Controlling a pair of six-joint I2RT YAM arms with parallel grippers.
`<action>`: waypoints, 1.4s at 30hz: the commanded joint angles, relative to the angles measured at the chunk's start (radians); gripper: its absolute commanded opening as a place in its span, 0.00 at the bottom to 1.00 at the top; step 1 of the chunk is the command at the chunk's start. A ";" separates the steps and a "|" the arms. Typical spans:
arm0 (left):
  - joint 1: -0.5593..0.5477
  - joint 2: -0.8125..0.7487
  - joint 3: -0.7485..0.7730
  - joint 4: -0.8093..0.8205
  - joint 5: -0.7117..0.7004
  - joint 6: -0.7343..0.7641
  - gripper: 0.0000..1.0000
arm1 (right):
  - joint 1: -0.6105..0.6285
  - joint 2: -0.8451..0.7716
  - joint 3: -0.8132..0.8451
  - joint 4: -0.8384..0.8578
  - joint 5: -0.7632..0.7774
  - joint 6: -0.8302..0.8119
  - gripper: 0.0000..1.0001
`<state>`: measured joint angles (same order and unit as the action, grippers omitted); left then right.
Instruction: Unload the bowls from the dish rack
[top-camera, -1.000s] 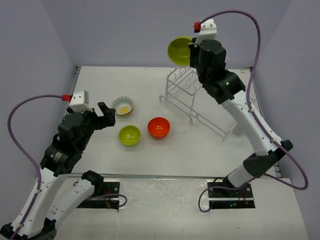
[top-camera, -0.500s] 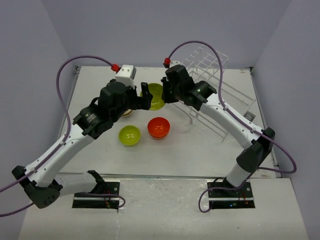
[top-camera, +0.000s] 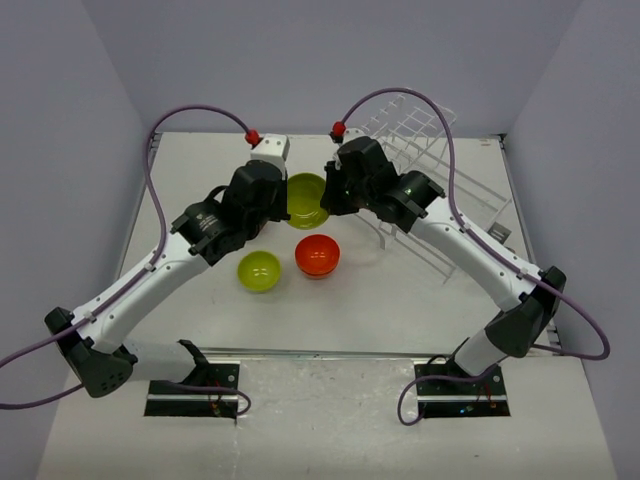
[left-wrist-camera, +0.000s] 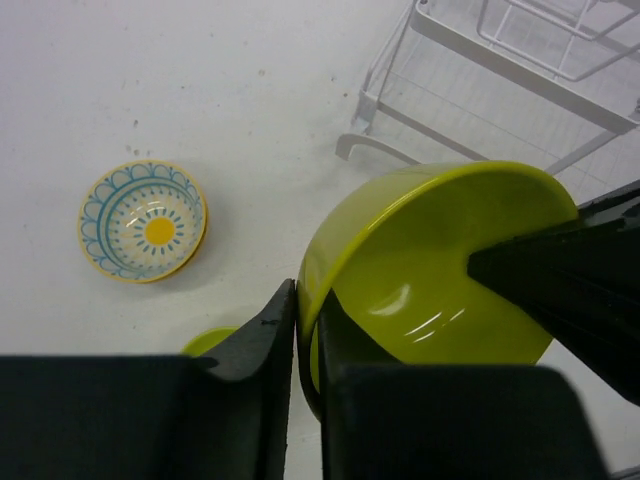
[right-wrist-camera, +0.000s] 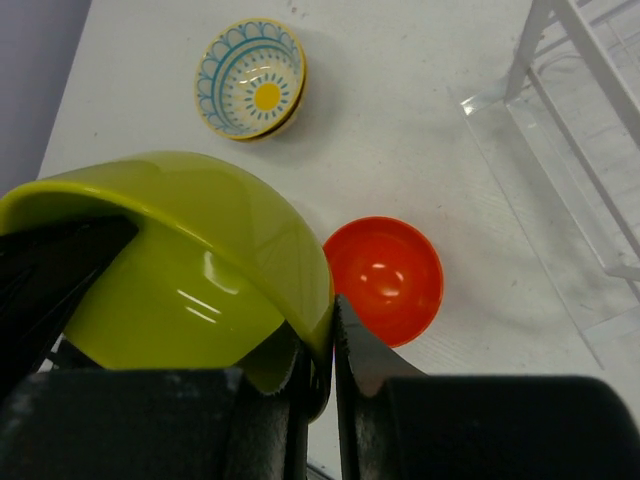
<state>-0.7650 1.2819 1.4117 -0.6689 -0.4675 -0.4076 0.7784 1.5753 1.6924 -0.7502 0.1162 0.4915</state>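
Observation:
A yellow-green bowl (top-camera: 307, 199) hangs tilted above the table centre, held from both sides. My left gripper (top-camera: 288, 201) is shut on its left rim (left-wrist-camera: 305, 325), and my right gripper (top-camera: 327, 197) is shut on its right rim (right-wrist-camera: 331, 345). On the table lie a lime-green bowl (top-camera: 259, 271), an orange-red bowl (top-camera: 317, 255) and a cream bowl with blue rim (left-wrist-camera: 143, 220), which the left arm hides in the top view. The white wire dish rack (top-camera: 415, 130) stands at the back right, with no bowl visible in it.
The rack's long rails (top-camera: 440, 255) slope toward the table's right middle. Purple cables arch over both arms. The orange-red bowl (right-wrist-camera: 385, 278) sits just below and in front of the held bowl (right-wrist-camera: 190, 260). Walls close the table on the left, back and right.
The right arm carried the yellow-green bowl down from above the rack to the table centre. The left arm swung in from the left and shut on the bowl's other rim.

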 joint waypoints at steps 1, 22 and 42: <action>0.004 0.014 0.029 -0.017 -0.065 0.021 0.02 | 0.019 -0.040 0.001 0.051 -0.023 0.002 0.00; 0.262 -0.312 -0.614 0.015 0.044 -0.313 0.00 | 0.032 -0.299 -0.264 0.038 0.110 -0.099 0.94; 0.274 -0.173 -0.645 0.112 0.115 -0.312 0.00 | 0.032 -0.406 -0.485 0.187 -0.030 -0.136 0.99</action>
<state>-0.5034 1.0996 0.7162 -0.6151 -0.3496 -0.6975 0.8089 1.2034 1.2060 -0.6102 0.0925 0.3729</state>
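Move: The left hand's fingers are nearly shut at the left rim of the upper green bowl. The lower green bowl, standing on the table, lies about 8 cm to this hand's left, 3 cm back and 27 cm below. Of that bowl, the red bowls stand some 16 cm to the right and 4 cm farther out, the patterned bowls 17 cm farther out and 4 cm left. The right hand still pinches the upper green bowl's right rim, its middle about 5 cm left and 1 cm ahead. Down and to its left, after shutting fully on the upper green bowl's rim, the left hand carries it some 20 cm lower towards the lower green bowl, drawing back a little, turning counter-clockwise and tipping down about 25 degrees before easing almost to a stop. The right hand opens wide early on, lets go of the rim, and withdraws back and right, ending slightly lower. ##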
